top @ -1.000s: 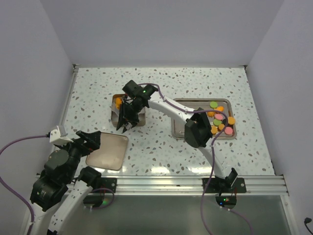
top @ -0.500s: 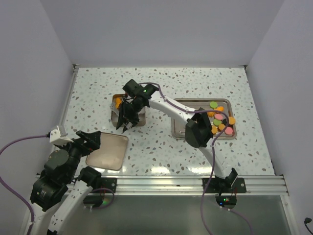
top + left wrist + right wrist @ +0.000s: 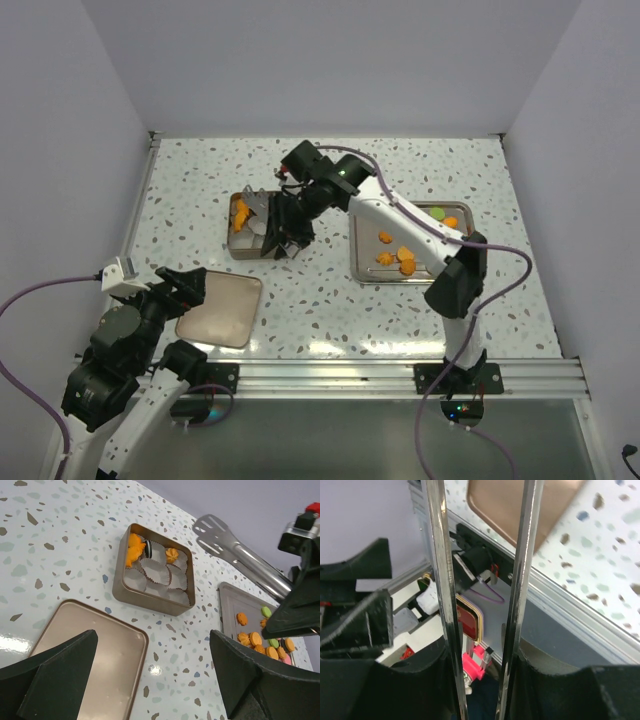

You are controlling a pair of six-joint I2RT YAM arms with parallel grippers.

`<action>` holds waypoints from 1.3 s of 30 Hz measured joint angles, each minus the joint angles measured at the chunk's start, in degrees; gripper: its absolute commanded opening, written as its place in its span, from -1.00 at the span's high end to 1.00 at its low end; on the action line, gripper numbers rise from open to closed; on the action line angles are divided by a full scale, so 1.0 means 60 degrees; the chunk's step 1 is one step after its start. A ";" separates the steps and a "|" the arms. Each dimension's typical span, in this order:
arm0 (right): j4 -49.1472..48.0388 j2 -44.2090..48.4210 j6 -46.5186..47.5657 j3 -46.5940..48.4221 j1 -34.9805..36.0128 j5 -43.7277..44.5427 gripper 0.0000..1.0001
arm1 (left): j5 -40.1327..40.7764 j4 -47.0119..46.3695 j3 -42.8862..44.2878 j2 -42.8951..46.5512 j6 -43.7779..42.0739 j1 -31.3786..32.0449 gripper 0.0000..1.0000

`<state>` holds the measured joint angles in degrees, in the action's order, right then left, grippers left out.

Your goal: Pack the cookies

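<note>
The cookies (image 3: 400, 258) lie in the steel tray (image 3: 358, 275) on the right, mostly orange, with a green one at the back; the left wrist view shows the same cookies (image 3: 255, 639). A few orange cookies (image 3: 134, 550) sit in white paper cups in the square tin (image 3: 150, 602), also seen from above as the tin (image 3: 232, 250). My right gripper (image 3: 290, 225) hovers at the tin's right edge, shut on metal tongs (image 3: 240, 555) whose two arms (image 3: 442, 580) run up between its fingers. My left gripper (image 3: 155, 680) stands open above the tin's lid (image 3: 90, 655).
The lid (image 3: 225, 310) lies flat at the near left, just ahead of the left arm's base. White walls enclose the speckled table on three sides. An aluminium rail (image 3: 330, 375) runs along the near edge.
The right arm's elbow has swung right over the tray, uncovering some cookies there and hiding others. Its gripper with the tongs has shifted right, from over the tin to its right edge. The left arm is still.
</note>
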<state>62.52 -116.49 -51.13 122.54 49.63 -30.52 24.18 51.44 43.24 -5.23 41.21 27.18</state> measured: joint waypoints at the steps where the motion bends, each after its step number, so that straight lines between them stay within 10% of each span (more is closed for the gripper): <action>1: 0.0051 0.0448 0.0084 -0.0459 -0.0127 0.0036 0.23 | 0.0000 -0.0004 0.0000 0.0000 -0.0004 0.0004 -1.00; 23: 0.2328 0.4590 0.3395 -0.7337 -0.5198 0.3279 0.22 | 0.0000 -0.0007 0.0000 0.0000 -0.0004 0.0000 -1.00; 39: 0.2371 0.4954 0.4003 -0.8783 -0.5406 0.3377 0.16 | 0.0004 -0.0004 0.0000 0.0000 0.0000 0.0000 -1.00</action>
<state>76.75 -86.76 -27.11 69.84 17.19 -10.26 24.21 51.42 43.24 -5.23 41.21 27.18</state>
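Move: The right hand, still gripping the empty tongs, hangs by the near right side of the box, whose middle lies about 10 cm ahead and 6 cm to its left. The yellow cookie in the tray is some 30 cm to the hand's right, 6 cm ahead and 23 cm below. Beside that cookie, a flower cookie sits about 4 cm farther out and 5 cm to its left. From the left hand, the yellow cookie is roughly 12 cm ahead and 50 cm right. Swing the right gripper some 32 cm to the right, from beside the box to the tray, sinking about 12 cm on the way and drawing slightly back at the end. Keep the same grip on the tongs, and roll the wrist about 35 degrees so the fingers go from slanting down-left to pointing nearly straight down, bringing the tongs' tips low over the yellow cookie. ##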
